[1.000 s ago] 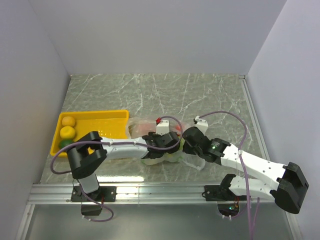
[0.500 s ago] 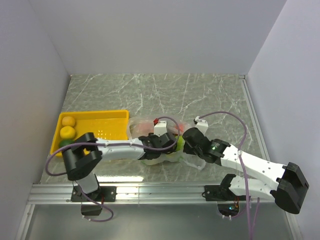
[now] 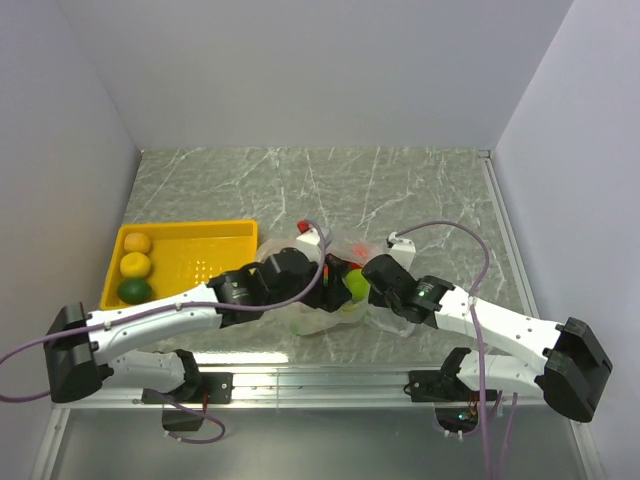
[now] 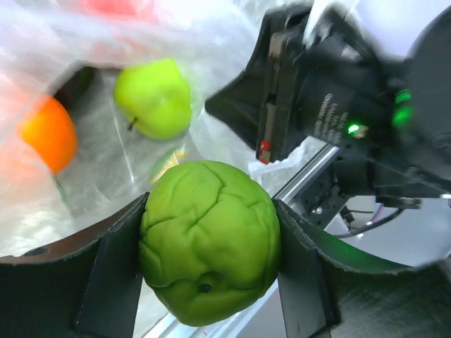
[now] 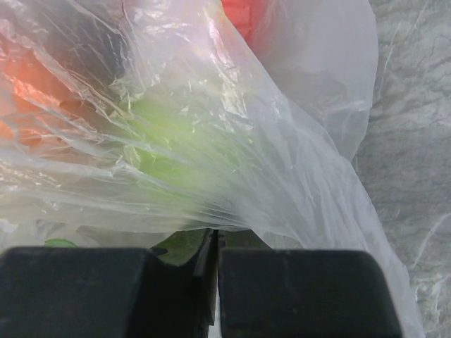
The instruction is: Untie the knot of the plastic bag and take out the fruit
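My left gripper [image 4: 208,271] is shut on a wrinkled light green fruit [image 4: 208,239], held above the plastic bag [image 4: 204,49]. In the top view that gripper [image 3: 338,280] is at the bag's [image 3: 310,318] middle, with a green fruit [image 3: 355,284] at its tip. A second light green fruit [image 4: 153,96], an orange one [image 4: 48,132] and a red one [image 4: 113,7] lie inside the bag. My right gripper [image 5: 215,243] is shut, pinching the bag's film [image 5: 282,141]; it sits at the bag's right side [image 3: 373,280]. The knot is hidden.
A yellow tray [image 3: 190,262] lies left of the bag, holding two yellow fruits [image 3: 136,254] and a dark green one [image 3: 133,290]. White walls close in the left, back and right. A metal rail [image 3: 320,380] runs along the near edge.
My left arm has risen and its elbow swung out to the left; its gripper has drawn back out of the bag with the light green fruit. The right gripper has stayed in place.
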### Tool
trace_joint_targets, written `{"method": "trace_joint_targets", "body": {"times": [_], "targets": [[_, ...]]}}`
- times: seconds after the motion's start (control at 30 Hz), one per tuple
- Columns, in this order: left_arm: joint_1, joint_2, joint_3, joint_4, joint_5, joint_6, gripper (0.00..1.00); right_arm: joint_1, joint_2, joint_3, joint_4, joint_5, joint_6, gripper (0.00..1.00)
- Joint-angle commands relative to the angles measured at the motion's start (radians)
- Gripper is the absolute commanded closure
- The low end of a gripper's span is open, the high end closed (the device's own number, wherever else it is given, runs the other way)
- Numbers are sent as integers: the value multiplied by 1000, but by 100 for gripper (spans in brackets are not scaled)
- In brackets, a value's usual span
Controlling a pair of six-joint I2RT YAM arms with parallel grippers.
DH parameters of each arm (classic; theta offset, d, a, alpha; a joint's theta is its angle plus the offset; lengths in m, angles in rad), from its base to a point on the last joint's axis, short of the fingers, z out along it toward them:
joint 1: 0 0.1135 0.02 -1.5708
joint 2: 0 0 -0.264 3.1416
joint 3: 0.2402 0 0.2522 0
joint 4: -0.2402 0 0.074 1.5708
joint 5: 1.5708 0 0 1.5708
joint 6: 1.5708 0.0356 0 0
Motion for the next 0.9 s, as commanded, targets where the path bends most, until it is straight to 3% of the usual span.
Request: {"method": "trace_joint_targets", "body": {"times": [0.0, 0.33, 0.37, 0.5, 0.63, 0.8, 0.87], "targets": [[86, -67, 74, -2, 117, 51, 90, -6, -1, 7, 13, 47, 11, 100], [529, -188, 226, -206, -76, -43, 89, -7, -15, -21, 5, 37, 21, 100], [622, -195, 220, -220, -78, -54, 90, -6, -15, -19, 8, 34, 19, 100], [883, -211, 107, -251, -64, -101, 90, -6, -13, -4, 8, 30, 2, 100], [1110, -186, -53, -181, -9, -127, 84, -7, -9, 11, 3, 27, -13, 100], [1187, -154, -206, -111, -50, -173, 82, -7, -15, 22, 3, 21, -34, 100], [1200, -151, -228, -90, -58, -172, 75, -6, -18, 24, 6, 11, -44, 100]]}}
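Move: The left hand holds the green fruit above the bag. The middle of the yellow tray lies about 42 cm to its left, 16 cm ahead and 17 cm below. In the tray the lemon is level with that middle and some 14 cm farther left; still in the bag, the orange is roughly 12 cm ahead of the hand and 4 cm left. From the right hand the tray's middle is about 54 cm left, 14 cm ahead and 6 cm lower. Sweeping left and forward in a fast arc, the left arm carries the pinched green fruit away from the bag, about 37 cm left, rising some 12 cm, then sinking about 20 over the tray and easing slightly back. The wrist swings roughly 75 degrees counter-clockwise and the fingers keep their hold. The right hand stays almost still, keeping its pinch on the bag's edge. ##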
